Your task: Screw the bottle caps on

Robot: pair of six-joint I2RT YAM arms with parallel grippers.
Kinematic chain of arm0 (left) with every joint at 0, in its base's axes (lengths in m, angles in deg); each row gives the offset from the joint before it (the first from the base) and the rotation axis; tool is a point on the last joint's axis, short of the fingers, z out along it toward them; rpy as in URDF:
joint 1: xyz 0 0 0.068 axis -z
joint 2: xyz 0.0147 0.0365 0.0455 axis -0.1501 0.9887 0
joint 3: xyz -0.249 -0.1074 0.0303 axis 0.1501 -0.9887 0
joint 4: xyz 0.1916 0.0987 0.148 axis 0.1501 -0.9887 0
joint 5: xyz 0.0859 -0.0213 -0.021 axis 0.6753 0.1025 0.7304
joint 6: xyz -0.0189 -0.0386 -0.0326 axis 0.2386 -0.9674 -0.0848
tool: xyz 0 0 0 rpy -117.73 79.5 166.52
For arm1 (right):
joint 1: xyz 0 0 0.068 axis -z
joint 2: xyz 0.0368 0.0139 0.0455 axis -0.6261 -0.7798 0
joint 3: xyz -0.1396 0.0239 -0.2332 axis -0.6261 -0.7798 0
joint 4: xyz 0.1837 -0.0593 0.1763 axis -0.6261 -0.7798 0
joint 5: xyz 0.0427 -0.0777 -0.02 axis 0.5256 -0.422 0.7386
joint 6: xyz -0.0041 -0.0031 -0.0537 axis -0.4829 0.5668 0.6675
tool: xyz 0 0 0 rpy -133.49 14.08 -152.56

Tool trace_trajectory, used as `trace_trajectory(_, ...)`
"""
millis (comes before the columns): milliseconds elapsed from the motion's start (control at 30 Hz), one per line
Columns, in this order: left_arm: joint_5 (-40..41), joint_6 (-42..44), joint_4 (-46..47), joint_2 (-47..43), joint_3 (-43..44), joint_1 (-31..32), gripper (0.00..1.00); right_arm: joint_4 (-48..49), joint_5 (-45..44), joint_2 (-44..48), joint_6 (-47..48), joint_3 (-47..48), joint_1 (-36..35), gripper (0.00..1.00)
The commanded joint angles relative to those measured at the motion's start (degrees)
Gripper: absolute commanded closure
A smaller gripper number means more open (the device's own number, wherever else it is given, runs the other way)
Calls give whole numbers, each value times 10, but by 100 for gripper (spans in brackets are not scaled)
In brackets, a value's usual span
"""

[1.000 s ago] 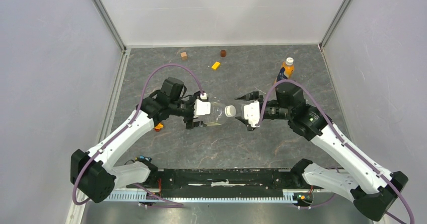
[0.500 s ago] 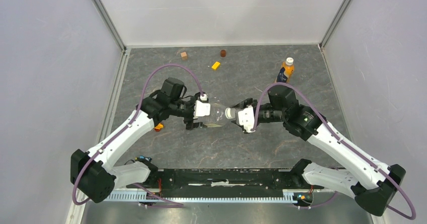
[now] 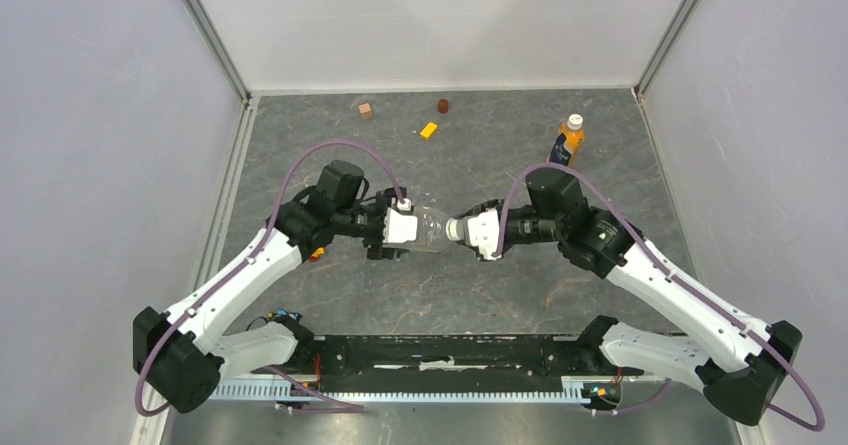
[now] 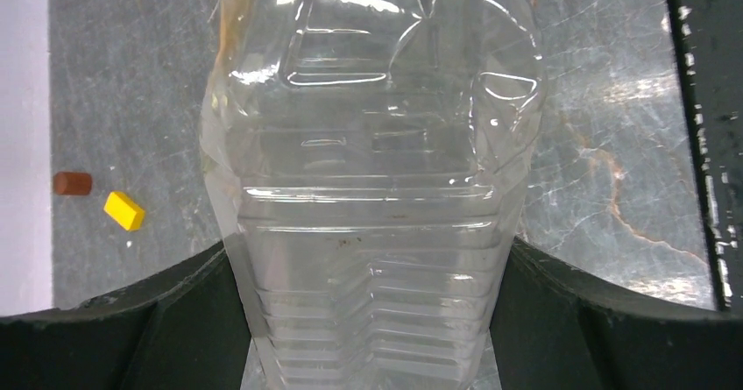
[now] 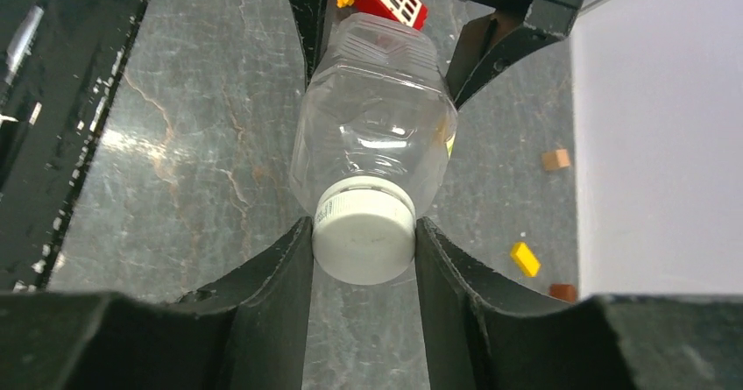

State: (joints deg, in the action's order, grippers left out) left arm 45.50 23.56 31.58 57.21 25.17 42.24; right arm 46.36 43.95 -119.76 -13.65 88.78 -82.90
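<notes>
The clear bottle [image 3: 430, 227] is held tilted above the table, and my left gripper [image 3: 400, 227] is shut on its body. In the left wrist view the ribbed bottle [image 4: 377, 145] fills the gap of the left gripper [image 4: 370, 248], both jaws against its sides. A white bottle cap [image 3: 455, 229] sits on its neck, pointing right. My right gripper [image 3: 462, 231] is shut on that cap [image 5: 364, 237], one black finger [image 5: 280, 272] on each side. The orange bottle [image 3: 565, 143] stands at the back right with a white cap [image 3: 574, 122] on top.
A brown cylinder [image 3: 443, 105], a yellow block [image 3: 429, 130] and a tan cube [image 3: 366, 111] lie near the back wall. A small orange piece [image 3: 316, 253] lies by the left arm, and a red brick [image 5: 390, 3] shows behind the bottle. Grey walls enclose three sides.
My right gripper moved left to the bottle's neck and its jaws came together on the cap. The left arm shifted slightly, still holding the bottle.
</notes>
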Motion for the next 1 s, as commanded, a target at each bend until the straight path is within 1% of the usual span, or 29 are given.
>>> trace_trajectory(0, 44, 17, 111, -48, -39, 17, 76, 24, -25, -16, -89, 20, -4, 64)
trace_trajectory(100, 101, -9, 217, -74, -86, 26, 77, 57, -50, -31, -189, 22, -3, 74)
trace_trajectory(167, 128, -11, 282, -86, -121, 36, 77, 72, -61, -47, -252, 32, -3, 77)
trace_trajectory(200, 145, -12, 308, -87, -131, 43, 77, 80, -71, -57, -300, 37, -3, 80)
trace_trajectory(267, 190, -18, 366, -83, -149, 63, 77, 89, -102, -77, -378, 47, -3, 84)
trace_trajectory(300, 213, -16, 399, -81, -160, 75, 77, 91, -121, -86, -409, 52, -3, 84)
trace_trajectory(333, 239, -16, 438, -78, -171, 89, 77, 91, -138, -96, -443, 55, -3, 84)
trace_trajectory(400, 288, -12, 502, -66, -189, 114, 77, 92, -196, -109, -498, 59, -2, 78)
trace_trajectory(467, 338, -8, 564, -50, -203, 139, 77, 94, -251, -115, -573, 59, 4, 75)
trace_trajectory(500, 363, -8, 598, -43, -211, 150, 77, 97, -272, -115, -612, 56, 11, 71)
trace_trajectory(567, 403, -8, 640, -30, -223, 163, 77, 119, -284, -106, -673, 38, 27, 70)
trace_trajectory(633, 413, -13, 642, -25, -227, 166, 77, 145, -281, -93, -707, 18, 37, 65)
trace_trajectory(700, 419, -24, 622, -28, -226, 166, 77, 170, -264, -79, -697, 8, 40, 54)
trace_trajectory(733, 419, -37, 600, -30, -223, 165, 77, 175, -254, -73, -671, 8, 40, 47)
trace_trajectory(767, 423, -44, 577, -32, -217, 164, 76, 177, -240, -69, -639, 9, 39, 41)
trace_trajectory(833, 420, -65, 512, -36, -206, 158, 75, 179, -202, -54, -563, 8, 39, 23)
trace_trajectory(867, 409, -75, 482, -39, -201, 153, 75, 179, -179, -46, -514, 6, 39, 15)
trace_trajectory(900, 395, -82, 459, -44, -198, 146, 75, 177, -167, -34, -473, 2, 39, 10)
trace_trajectory(967, 334, -98, 399, -55, -186, 122, 75, 170, -153, -7, -390, -7, 39, 6)
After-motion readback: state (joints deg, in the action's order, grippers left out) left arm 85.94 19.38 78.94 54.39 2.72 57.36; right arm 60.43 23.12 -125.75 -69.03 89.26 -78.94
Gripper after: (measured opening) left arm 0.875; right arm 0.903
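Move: The right fingers already hold the white cap at their tips, with the clear bottle reaching away to the hand's left: its middle is about 9 cm left, 2 cm ahead and 4 cm lower. From the left hand, which grips the bottle body, the cap is some 10 cm right, 3 cm back and 6 cm higher. From the right hand, the yellow block lies roughly 37 cm ahead, 8 cm left; the orange bottle 28 cm ahead, 25 cm right. Twisting against each other, both hands travel forward, the right about 8 cm and the left about 6, dipping a few centimetres and coming back up. The right wrist rolls well over 45 degrees in the tightening sense on the pinched cap while the left rolls the firmly held bottle some 30 degrees the other way; then the right fingers open wide and let go. ##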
